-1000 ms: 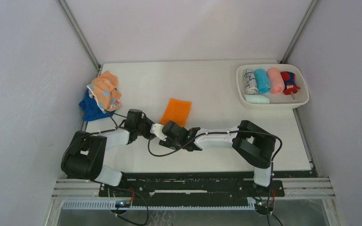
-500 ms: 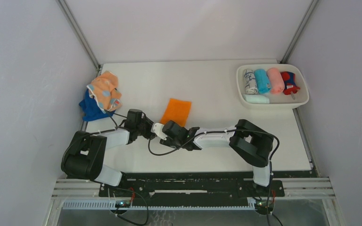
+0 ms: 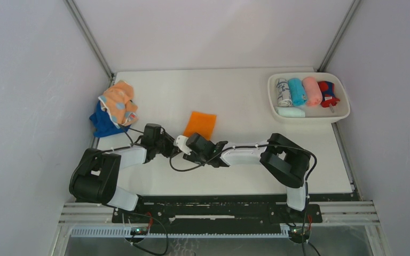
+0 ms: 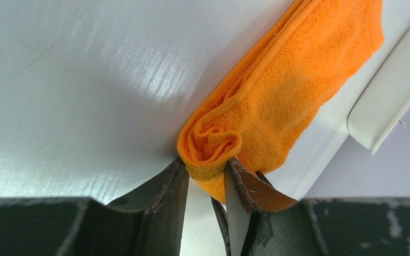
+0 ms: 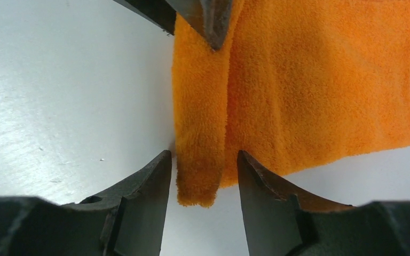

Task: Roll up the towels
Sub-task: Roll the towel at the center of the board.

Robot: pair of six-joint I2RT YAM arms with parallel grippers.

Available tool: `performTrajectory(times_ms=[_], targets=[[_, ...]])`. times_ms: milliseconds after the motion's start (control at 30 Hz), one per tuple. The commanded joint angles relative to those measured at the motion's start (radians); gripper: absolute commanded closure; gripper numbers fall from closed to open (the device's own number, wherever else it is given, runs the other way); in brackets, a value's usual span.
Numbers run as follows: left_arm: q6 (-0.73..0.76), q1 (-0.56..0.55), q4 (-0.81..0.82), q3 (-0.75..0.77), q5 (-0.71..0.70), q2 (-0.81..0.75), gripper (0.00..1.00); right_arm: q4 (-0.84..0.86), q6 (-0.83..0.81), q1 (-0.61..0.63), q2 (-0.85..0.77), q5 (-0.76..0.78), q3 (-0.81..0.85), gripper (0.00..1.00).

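An orange towel lies flat in the middle of the table, its near edge wound into a tight roll. My left gripper is shut on one end of that roll. At the other end my right gripper stands open, a finger on each side of the roll with small gaps. One of the left gripper's fingertips shows at the far end. A peach spotted towel lies crumpled on a dark blue towel at the back left.
A white tray at the back right holds rolled towels, among them turquoise, pink and pale mint. Enclosure walls close in the table on the left, back and right.
My right gripper has moved slightly toward the back, and the flat part of the orange towel is shorter. Neither gripper's jaws have changed.
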Motion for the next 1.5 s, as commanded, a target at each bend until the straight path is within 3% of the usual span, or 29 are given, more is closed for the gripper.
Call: performTrajectory(times_ms=[0, 133, 267, 567, 733, 900, 1133, 1467], targets=[[0.084, 0.003, -0.235, -0.048, -0.111, 0.056, 0.63, -0.007, -0.008, -0.016, 0.024, -0.018, 0.019, 0.52], [0.086, 0.002, -0.241, -0.042, -0.112, 0.055, 0.63, -0.024, -0.010, -0.016, 0.061, -0.037, 0.018, 0.56], [0.089, 0.004, -0.252, -0.036, -0.118, 0.050, 0.63, -0.047, 0.014, -0.026, 0.074, -0.099, 0.019, 0.67], [0.092, 0.003, -0.307, -0.046, -0.155, -0.036, 0.63, -0.132, 0.240, -0.132, 0.025, -0.570, 0.047, 1.00], [0.085, 0.003, -0.311, -0.053, -0.143, -0.074, 0.60, -0.048, 0.460, -0.232, 0.083, -0.880, 0.047, 1.00], [0.041, 0.003, -0.290, -0.100, -0.133, -0.193, 0.49, 0.090, 0.732, -0.325, 0.189, -1.074, 0.039, 1.00], [-0.012, 0.003, -0.278, -0.145, -0.103, -0.374, 0.33, 0.388, 1.039, -0.389, 0.273, -1.146, -0.088, 1.00], [-0.048, -0.028, -0.062, -0.160, -0.029, -0.326, 0.29, 0.474, 1.153, -0.416, 0.343, -1.166, -0.122, 1.00]])
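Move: The orange towel lies folded long, its middle about 9 cm ahead of the right hand, about 1 cm to its right and a little lower, with its near corner already between the open right fingers. The left fingers hold the other end of that near edge, some 5 cm left of the right hand and 3 ahead; from them the towel's middle is about 5 cm ahead and 6 right. From the left hand, the blue towel is roughly 26 cm left and 10 ahead, the peach towel 21 left and 17 ahead. The orange towel's near edge is pinched by the right fingers, which close as the hand draws back about 3.5 cm, sinks slightly and turns some 90 degrees, chiefly rolling over forward about a leftward axis, until the fingers point left and shallowly down. The left hand waits, then backs off about 5 cm, also left and up about 2 cm each, opening wide to let go of its end. ##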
